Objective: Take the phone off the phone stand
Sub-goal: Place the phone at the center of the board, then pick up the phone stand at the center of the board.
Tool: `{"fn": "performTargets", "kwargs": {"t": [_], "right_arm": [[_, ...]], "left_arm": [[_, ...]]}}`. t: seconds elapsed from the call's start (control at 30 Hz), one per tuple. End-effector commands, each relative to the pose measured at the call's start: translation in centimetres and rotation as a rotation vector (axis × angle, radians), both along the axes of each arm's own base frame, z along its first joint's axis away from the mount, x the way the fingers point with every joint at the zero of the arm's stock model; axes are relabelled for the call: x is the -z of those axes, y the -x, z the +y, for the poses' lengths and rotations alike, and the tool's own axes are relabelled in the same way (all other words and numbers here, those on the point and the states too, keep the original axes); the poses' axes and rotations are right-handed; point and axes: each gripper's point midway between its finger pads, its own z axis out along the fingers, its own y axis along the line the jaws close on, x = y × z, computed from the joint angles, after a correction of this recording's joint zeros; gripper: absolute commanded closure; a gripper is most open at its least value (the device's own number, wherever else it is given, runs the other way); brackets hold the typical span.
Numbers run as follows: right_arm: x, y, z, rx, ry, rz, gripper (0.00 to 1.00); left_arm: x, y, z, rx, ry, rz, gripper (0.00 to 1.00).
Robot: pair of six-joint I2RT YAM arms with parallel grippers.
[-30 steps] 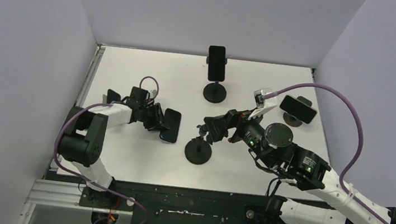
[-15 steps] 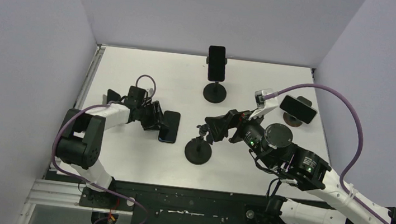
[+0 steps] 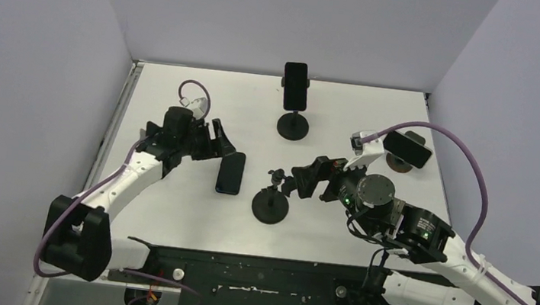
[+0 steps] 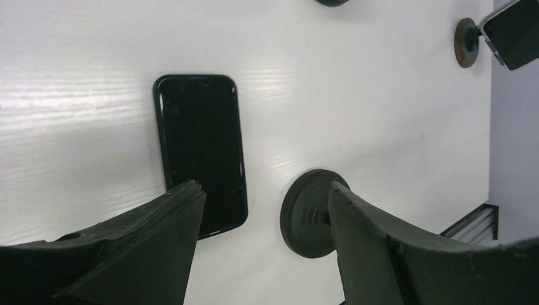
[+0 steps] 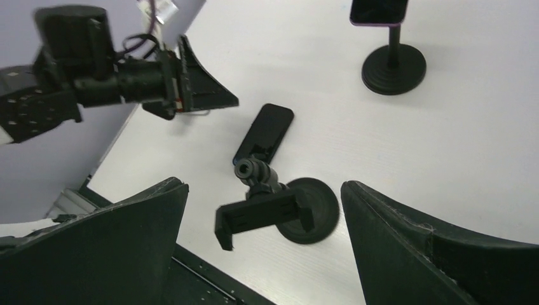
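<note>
The black phone point(image 3: 231, 173) lies flat on the white table, left of the empty phone stand point(image 3: 270, 202). The stand's clamp point(image 5: 264, 216) holds nothing. My left gripper point(image 3: 220, 144) hangs open above and behind-left of the phone, and does not touch it. In the left wrist view the phone point(image 4: 200, 152) and the stand's round base point(image 4: 311, 213) show past the left gripper point(image 4: 266, 189). My right gripper point(image 3: 302, 178) is wide open just right of the clamp. In the right wrist view the right gripper point(image 5: 264, 185) has the clamp showing between its fingers, untouched.
A second phone point(image 3: 295, 85) sits upright in a stand point(image 3: 293, 127) at the back centre. Another phone point(image 3: 406, 149) rests on a low brown-based stand at the right. Grey walls close in the table on three sides.
My left gripper has opened, let go of the phone and pulled up. The phone stays flat on the table. The right gripper has drawn slightly right.
</note>
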Motion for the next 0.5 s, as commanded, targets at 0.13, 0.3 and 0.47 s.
{"fn": "performTargets", "kwargs": {"t": [0.13, 0.3, 0.47], "right_arm": [[3.5, 1.0, -3.6, 0.054, 0.054, 0.035, 0.20], [4.1, 1.4, -2.7, -0.012, 0.096, 0.030, 0.38], [5.1, 0.8, -2.4, -0.013, 0.187, 0.023, 0.42]], "left_arm": [[-10.8, -0.5, -2.4, 0.025, -0.076, -0.481, 0.33], [-12.6, 0.9, -2.2, 0.026, -0.009, -0.612, 0.34], [-12.9, 2.5, -1.9, 0.048, 0.009, -0.667, 0.33]]}}
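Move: Just off and above the phone, which lies flat on the board, the left hand has it about 4 cm back, 2 cm to its right and 12 cm below. The emptied stand is some 14 cm back and 14 cm to the right of that hand; the far stand with its phone is about 16 cm ahead and 19 cm right. From the right hand, the flat phone is roughly 12 cm ahead, 19 cm left and 31 cm down; the emptied stand about 3 cm ahead and 7 cm left, its middle some 22 cm lower. Rising about 10 cm away from the phone it has already let go, the left hand drifts slightly back and right while its fingers tip up some 30 degrees, still open. The right hand, empty, sinks about 5 cm and swings some 3 cm to the right, sideways from the emptied stand's holder, its wide-open fingers closing partway on nothing. ##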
